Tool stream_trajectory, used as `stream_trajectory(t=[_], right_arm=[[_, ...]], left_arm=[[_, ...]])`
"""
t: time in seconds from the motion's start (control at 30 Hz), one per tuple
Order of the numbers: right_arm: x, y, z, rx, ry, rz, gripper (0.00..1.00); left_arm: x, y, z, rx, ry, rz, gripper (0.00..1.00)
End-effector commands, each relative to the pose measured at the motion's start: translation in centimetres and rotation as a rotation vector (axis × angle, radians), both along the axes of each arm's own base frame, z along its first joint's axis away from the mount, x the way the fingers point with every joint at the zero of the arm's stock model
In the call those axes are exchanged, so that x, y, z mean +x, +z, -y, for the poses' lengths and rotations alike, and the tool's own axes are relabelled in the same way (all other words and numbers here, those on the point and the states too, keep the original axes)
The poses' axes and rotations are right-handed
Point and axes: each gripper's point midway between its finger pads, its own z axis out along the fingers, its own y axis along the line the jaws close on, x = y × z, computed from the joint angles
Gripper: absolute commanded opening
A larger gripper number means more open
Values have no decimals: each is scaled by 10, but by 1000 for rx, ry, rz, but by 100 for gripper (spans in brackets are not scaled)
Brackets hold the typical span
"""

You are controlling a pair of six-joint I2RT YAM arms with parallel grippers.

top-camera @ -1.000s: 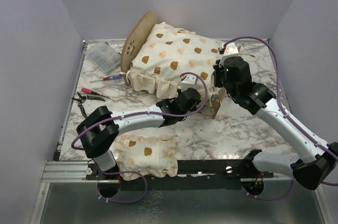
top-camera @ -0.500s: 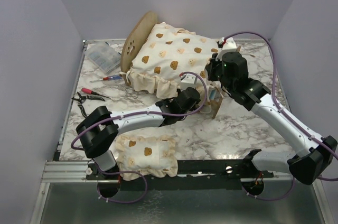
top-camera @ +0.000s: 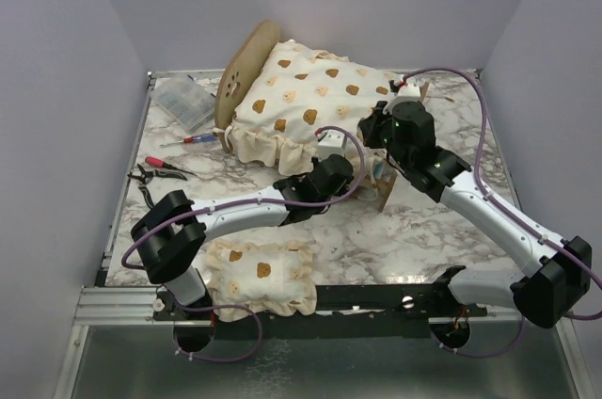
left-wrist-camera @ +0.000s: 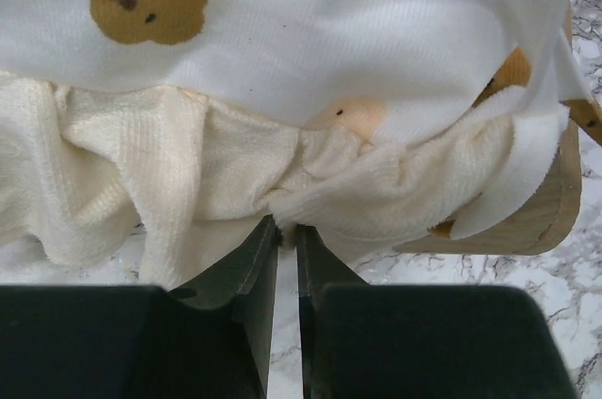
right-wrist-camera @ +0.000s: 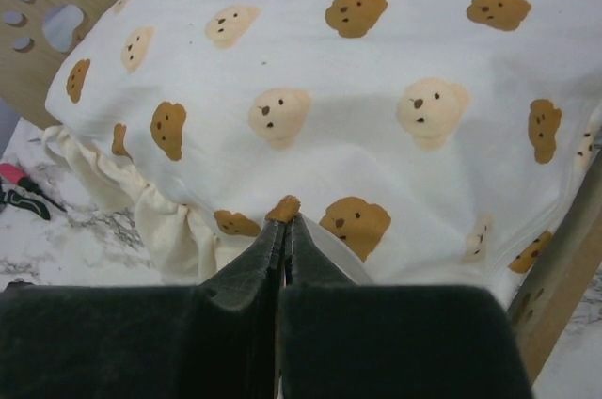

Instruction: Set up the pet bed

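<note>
The pet bed's plywood headboard [top-camera: 246,68] stands at the back left and its low footboard [top-camera: 388,183] at the middle right. A cream bear-print cushion [top-camera: 310,103] lies over the frame and hides the base. My left gripper [top-camera: 353,171] is at the cushion's near corner, shut on a fold of its ruffle [left-wrist-camera: 310,197], with the footboard [left-wrist-camera: 541,211] just to the right. My right gripper [top-camera: 374,131] is shut on a small pinch of the cushion's top fabric [right-wrist-camera: 285,208]. The paw cutout shows in the headboard [right-wrist-camera: 56,4].
A small matching bear-print pillow [top-camera: 261,272] lies at the near edge between the arm bases. Left of the bed are a clear plastic box [top-camera: 185,101], a red-handled screwdriver [top-camera: 193,139] and pliers [top-camera: 155,171]. Walls close in the table on three sides.
My right arm has shifted slightly left over the cushion's foot end. The left arm has stayed nearly still with the ruffle still pinched.
</note>
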Motion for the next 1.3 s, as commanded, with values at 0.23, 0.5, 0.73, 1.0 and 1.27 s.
stream_trajectory(t=[0.23,0.5,0.73,1.0,1.27], right_arm=[[-21,-20,29,60,-104,-32,14],[-63,-18,89,-270,-158,-153,40],[-69,-35,112,-487,-119,-254,41],[-65,-58,90,-677,176,-267,46],[-56,-66,49,-696,457,-133,46]], left_arm=[[-1,14,-7,-55,18,13,15],[-4,10,-8,-54,7,2,15],[-4,10,-6,-58,-3,2,15],[-5,13,-2,-71,-17,0,15],[-5,12,0,-75,-21,-4,15]])
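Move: The cover's tie strap is still pinched in my right fingertips. The near end of the low board stands about 11 cm back, 2 cm right and 20 cm below that hand; the cream trim bunched in my left fingers is some 9 cm back, 6 cm left and 13 cm lower. From my left hand, the strap at my right fingertips is roughly 8 cm ahead, 6 cm right and 12 cm up. I dip my right hand, let go of the strap by opening about halfway, and draw back some 6 cm while swinging about 10 cm right. Then I sink towards the near end of the low board, 6 cm lower in all, rolling the hand's left side down nearly 40 degrees and easing 2 cm back left around the loose strap. My left hand keeps its pinch on the trim. ##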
